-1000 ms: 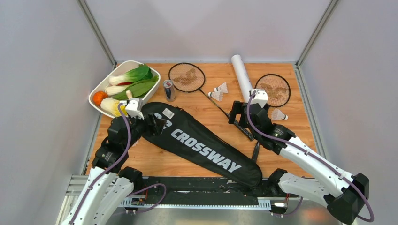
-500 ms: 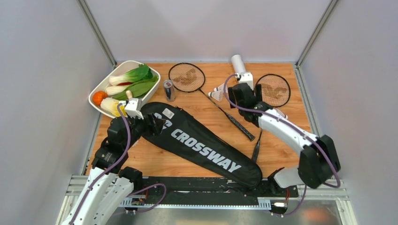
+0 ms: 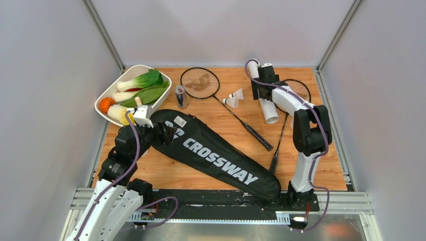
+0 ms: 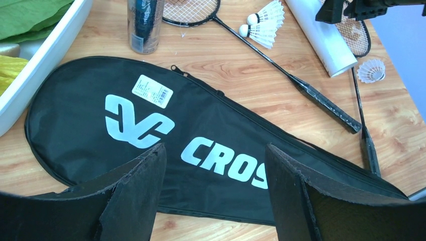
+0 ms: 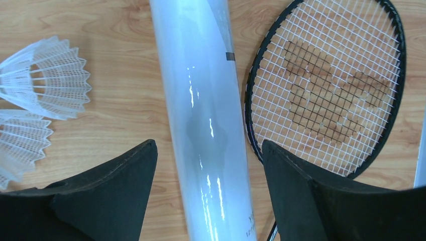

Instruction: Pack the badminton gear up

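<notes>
The black CROSSWAY racket bag lies zipped and slanted across the table's near half. My left gripper hovers open over its wide end, its jaws holding nothing. One racket lies at the back centre. The other racket is partly under my right arm, its head beside the white tube. My right gripper is open and straddles the tube, with a gap on each side. Two shuttlecocks lie left of the tube, and a third shuttlecock lies right of its near end.
A white tray of vegetables stands at the back left. A blue-silver drink can is upright between the tray and the first racket. Grey walls close in the table on three sides.
My right arm has swung from the racket handle at mid-table back to the tube, and its jaws have narrowed a little. The left arm has not moved.
</notes>
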Robot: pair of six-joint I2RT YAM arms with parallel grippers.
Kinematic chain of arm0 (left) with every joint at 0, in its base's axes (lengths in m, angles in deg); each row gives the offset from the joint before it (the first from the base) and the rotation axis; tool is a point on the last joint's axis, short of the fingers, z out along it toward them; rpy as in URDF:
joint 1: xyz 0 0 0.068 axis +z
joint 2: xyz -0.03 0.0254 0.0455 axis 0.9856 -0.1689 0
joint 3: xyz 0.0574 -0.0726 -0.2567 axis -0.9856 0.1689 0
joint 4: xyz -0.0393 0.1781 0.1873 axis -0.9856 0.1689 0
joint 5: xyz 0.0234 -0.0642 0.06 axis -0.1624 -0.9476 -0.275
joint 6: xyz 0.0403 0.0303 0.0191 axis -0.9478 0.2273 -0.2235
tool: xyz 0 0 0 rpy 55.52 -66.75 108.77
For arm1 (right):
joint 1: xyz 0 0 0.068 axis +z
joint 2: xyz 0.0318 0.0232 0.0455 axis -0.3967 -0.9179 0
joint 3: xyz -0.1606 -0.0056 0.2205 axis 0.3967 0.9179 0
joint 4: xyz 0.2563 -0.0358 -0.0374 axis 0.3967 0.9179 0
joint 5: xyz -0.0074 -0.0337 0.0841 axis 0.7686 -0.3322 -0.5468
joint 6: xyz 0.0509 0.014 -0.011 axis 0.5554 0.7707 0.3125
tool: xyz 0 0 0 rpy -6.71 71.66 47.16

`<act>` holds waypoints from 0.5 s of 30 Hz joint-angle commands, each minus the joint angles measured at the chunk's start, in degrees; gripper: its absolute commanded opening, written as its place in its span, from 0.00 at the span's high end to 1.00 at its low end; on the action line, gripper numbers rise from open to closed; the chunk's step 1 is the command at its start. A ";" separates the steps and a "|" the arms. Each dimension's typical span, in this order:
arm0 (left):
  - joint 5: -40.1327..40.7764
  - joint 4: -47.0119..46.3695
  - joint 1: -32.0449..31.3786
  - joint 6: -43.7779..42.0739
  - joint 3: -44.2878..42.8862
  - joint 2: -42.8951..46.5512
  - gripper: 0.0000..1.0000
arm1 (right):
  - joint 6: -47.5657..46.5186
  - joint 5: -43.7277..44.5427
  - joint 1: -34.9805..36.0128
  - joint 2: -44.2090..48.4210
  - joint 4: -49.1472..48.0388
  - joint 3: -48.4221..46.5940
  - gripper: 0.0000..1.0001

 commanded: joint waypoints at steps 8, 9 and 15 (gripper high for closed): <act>0.77 -0.73 -0.07 -0.93 -0.06 0.07 0.22 | -4.65 -8.82 -3.13 -10.28 2.63 -9.64 0.16; 0.79 -0.78 -0.12 -0.94 0.01 0.00 0.22 | -4.95 -8.82 -3.21 -11.02 2.63 -10.25 0.16; 1.19 -0.73 -0.14 -1.03 0.03 -0.16 0.22 | -6.00 -8.77 -3.63 -13.75 2.80 -12.44 0.17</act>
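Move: The white tube lies between and below the right gripper's open fingers, its middle about 4 cm ahead, straight in line sideways and some 7 cm lower. From that gripper, the two shuttlecocks sit roughly 15 cm to the left, level with it and 8 cm down, while the right racket's head lies about 15 cm to the right, 2 cm ahead and 10 cm down. From the left gripper the tube is some 29 cm ahead, 43 cm right and 19 cm lower. Lower the right gripper about 6 cm over the white tube, easing nearly 3 cm forward as it sinks, until the open fingers come down astride the tube's sides. Tip the fingers some 8 degrees further down with a slight counter-clockwise turn, and keep them wide open without gripping yet. ##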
